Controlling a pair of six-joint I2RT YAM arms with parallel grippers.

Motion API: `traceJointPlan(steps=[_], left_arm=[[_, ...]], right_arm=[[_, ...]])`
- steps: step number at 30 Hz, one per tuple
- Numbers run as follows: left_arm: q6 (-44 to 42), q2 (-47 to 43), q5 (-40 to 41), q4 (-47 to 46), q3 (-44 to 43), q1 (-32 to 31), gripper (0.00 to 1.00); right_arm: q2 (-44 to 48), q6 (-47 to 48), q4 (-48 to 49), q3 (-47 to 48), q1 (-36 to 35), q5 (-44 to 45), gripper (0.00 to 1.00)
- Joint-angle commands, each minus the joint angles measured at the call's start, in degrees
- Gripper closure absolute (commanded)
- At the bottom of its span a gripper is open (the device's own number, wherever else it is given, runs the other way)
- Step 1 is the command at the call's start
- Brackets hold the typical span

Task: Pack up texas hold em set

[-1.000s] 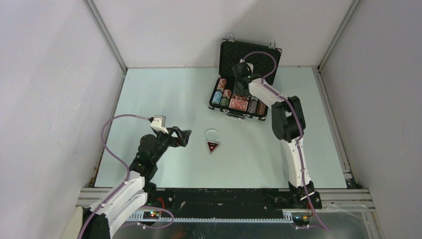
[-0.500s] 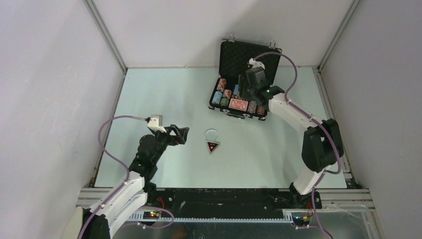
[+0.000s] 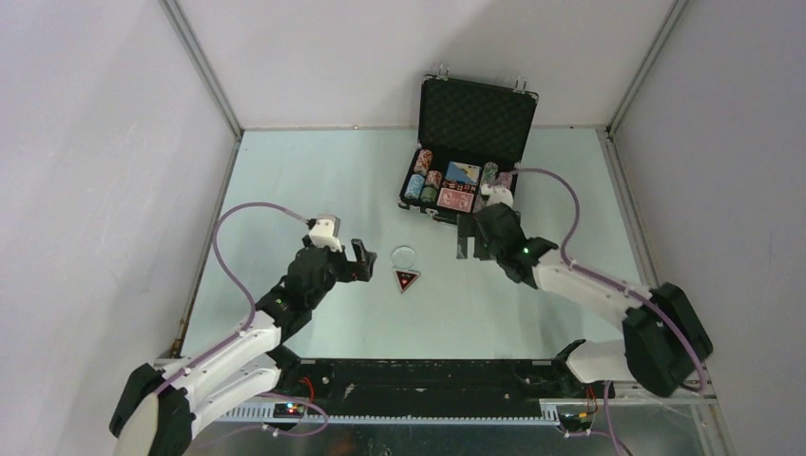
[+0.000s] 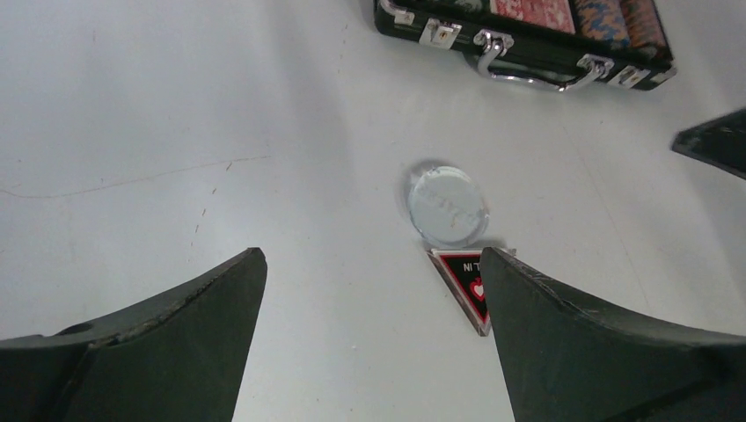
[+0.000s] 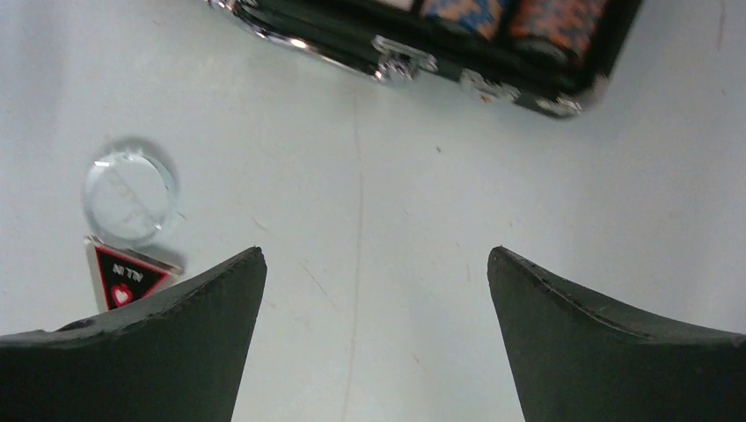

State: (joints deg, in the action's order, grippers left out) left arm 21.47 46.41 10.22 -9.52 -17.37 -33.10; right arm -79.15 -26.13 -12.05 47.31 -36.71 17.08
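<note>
The black briefcase (image 3: 472, 114) stands open at the back of the table, its lid up, with chip stacks (image 3: 422, 178) and two card decks (image 3: 456, 198) inside. A clear round token (image 3: 405, 255) and a black-and-red triangular token (image 3: 408, 281) lie on the table in front of it. They also show in the left wrist view, the round one (image 4: 447, 205) above the triangular one (image 4: 464, 280). My left gripper (image 3: 362, 260) is open and empty, just left of the tokens. My right gripper (image 3: 470, 243) is open and empty, in front of the case, right of the tokens.
The case's front edge with latches and handle (image 4: 537, 75) shows in the left wrist view. Grey walls and metal rails (image 3: 204, 76) ring the pale green table (image 3: 314, 180).
My right arm has pulled back out of the case towards the near side and come down in front of it. My left gripper has moved right, closer to the tokens.
</note>
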Motion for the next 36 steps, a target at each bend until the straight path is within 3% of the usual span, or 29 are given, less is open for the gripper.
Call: traceJointPlan(steps=[1,6,13,23,29,36], left_arm=[[-0.28,2.62,5.43,6.55,-4.4,-4.03,0.02],[-0.98,9.48,9.88,12.03,-9.42,-9.63,0.02],[0.05,16.96,9.58,13.15,-14.99,-13.28,0.02],[2.58,29.99,4.82,17.05,-23.62,-14.81,0.02],[2.26,33.73,2.15,19.26,-26.45,-15.41,0.02],[2.51,37.61,1.32,20.41,-28.87,-17.18,0.02]], right_arm=[[9.53,-0.53,10.54,-9.07,-0.34,2.6,0.01],[19.56,1.27,21.27,-19.43,-0.45,3.01,0.01],[25.44,0.26,19.76,-22.19,-0.63,5.14,0.01],[27.48,2.89,14.55,-22.99,-1.53,3.42,0.0],[28.39,3.82,21.43,-26.2,-2.52,1.81,0.0],[28.63,3.44,22.99,-26.92,-2.89,2.41,0.0]])
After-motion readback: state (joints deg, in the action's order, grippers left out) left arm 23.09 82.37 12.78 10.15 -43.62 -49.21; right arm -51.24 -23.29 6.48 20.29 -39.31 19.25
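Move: The ALL IN triangle lies about 11 cm to the left hand's right, only some 2 cm farther out and roughly 11 cm below. The clear round disc sits just beyond it, some 7 cm ahead and 10 cm to the hand's right; the chip case's middle is about 24 cm ahead and 24 cm to the right. From the right hand the triangle is some 16 cm to the left, 5 cm back and 9 cm below. Towards the ALL IN triangle, the empty left hand swings about 10 cm to the right and sinks some 6 cm, fingers wide open and tipping steadily down over it by some 25 degrees, with a slight clockwise turn; no touch yet. The open right hand backs off from the case, about 5 cm back and 3 cm left, its fingers tilting up. ##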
